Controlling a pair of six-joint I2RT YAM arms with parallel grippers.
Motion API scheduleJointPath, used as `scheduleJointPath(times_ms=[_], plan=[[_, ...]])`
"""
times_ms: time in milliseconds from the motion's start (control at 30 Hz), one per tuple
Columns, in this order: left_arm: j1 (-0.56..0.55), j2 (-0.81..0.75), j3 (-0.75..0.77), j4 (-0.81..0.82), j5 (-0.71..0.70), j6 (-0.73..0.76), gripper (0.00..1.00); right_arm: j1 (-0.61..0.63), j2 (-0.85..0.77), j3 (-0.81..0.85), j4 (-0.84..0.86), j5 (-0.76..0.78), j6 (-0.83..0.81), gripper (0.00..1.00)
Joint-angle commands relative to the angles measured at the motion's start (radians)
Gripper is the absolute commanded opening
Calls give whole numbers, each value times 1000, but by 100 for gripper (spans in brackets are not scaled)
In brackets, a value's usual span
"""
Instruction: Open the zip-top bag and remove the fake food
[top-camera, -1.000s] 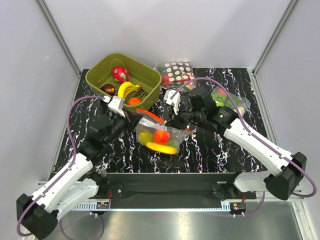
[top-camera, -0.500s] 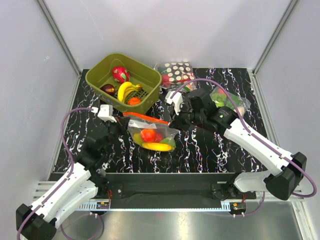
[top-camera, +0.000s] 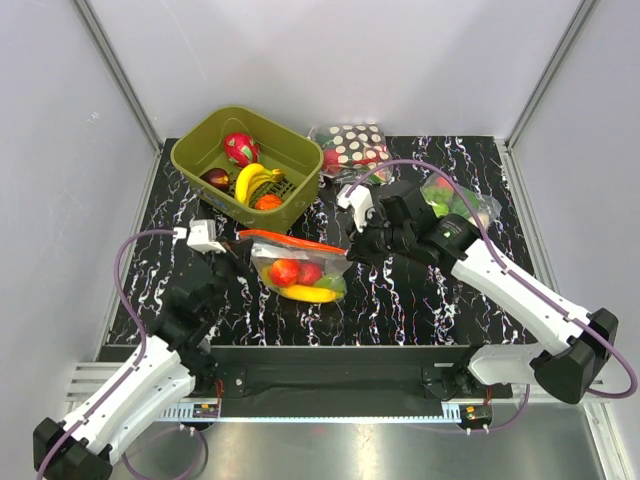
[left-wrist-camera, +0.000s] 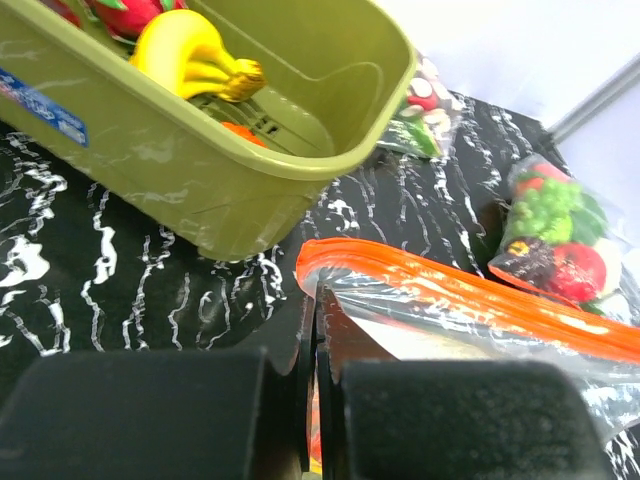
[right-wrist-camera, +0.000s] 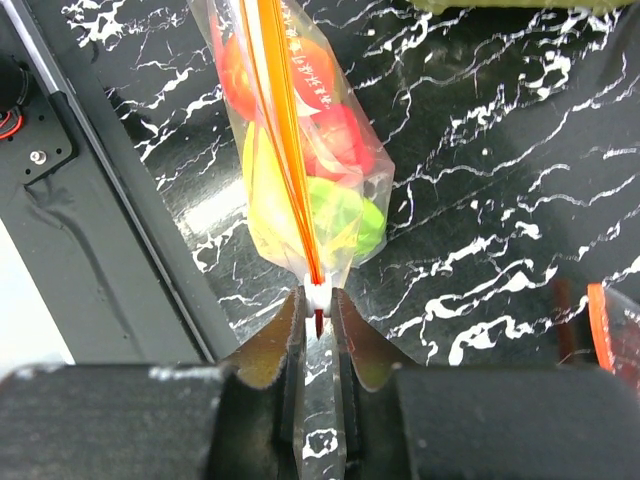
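The zip-top bag (top-camera: 300, 262) hangs stretched between both grippers just above the table's middle, its orange-red zip strip (top-camera: 295, 241) on top. Through the plastic the fake food (top-camera: 298, 276) shows: a red fruit, a yellow banana and a green piece. My left gripper (top-camera: 243, 248) is shut on the bag's left corner (left-wrist-camera: 330, 285), under the strip's end. My right gripper (top-camera: 352, 252) is shut on the white slider (right-wrist-camera: 318, 296) at the strip's right end. In the right wrist view the strip (right-wrist-camera: 285, 130) runs straight away from the jaws over the fruit.
An olive basket (top-camera: 200, 150) at the back left holds a dragon fruit, a banana (left-wrist-camera: 190, 55) and other toys. A polka-dot bag (top-camera: 352, 143) lies behind the middle and a vegetable bag (top-camera: 455, 198) at the right. The black frame rail runs along the near edge.
My left arm drew back toward the near left, pulling the bag's corner with it. The bag shifted left and its strip now runs taut between the grippers. Both grips are unchanged.
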Motion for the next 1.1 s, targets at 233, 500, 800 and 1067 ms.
scheduleJointPath(times_ms=[233,500,800,1067], plan=[[18,-83,-202,468,396,168,0,-5,-86,15,20,31,8,64],[18,-91,-198,520,568,174,0,-5,-14,34,138,-23,-30,70],[17,-66,-178,531,608,174,0,-5,61,9,172,-135,-25,67],[18,-51,-170,520,611,177,0,-5,80,-2,195,-107,-53,67]])
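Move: The zip-top bag with its food hangs between the hands: the food's middle is about 10 cm to the left hand's right, 6 cm back and 10 cm below. The left fingers hold the zip strip's left end. From the right hand, which holds the slider end, the food is about 10 cm left, 5 cm back and 10 cm below. The green bin is some 17 cm ahead of the left hand and 2 cm left, and lower. The bag's slider end is let go as the right fingers open wide; that hand lifts a couple of centimetres, then comes down and moves about 5 cm left to straddle the zip strip. The shut left fingers keep their hold and carry the strip's left end some 8 cm right and 5 cm back, turning about 30 degrees clockwise and tipping up. ##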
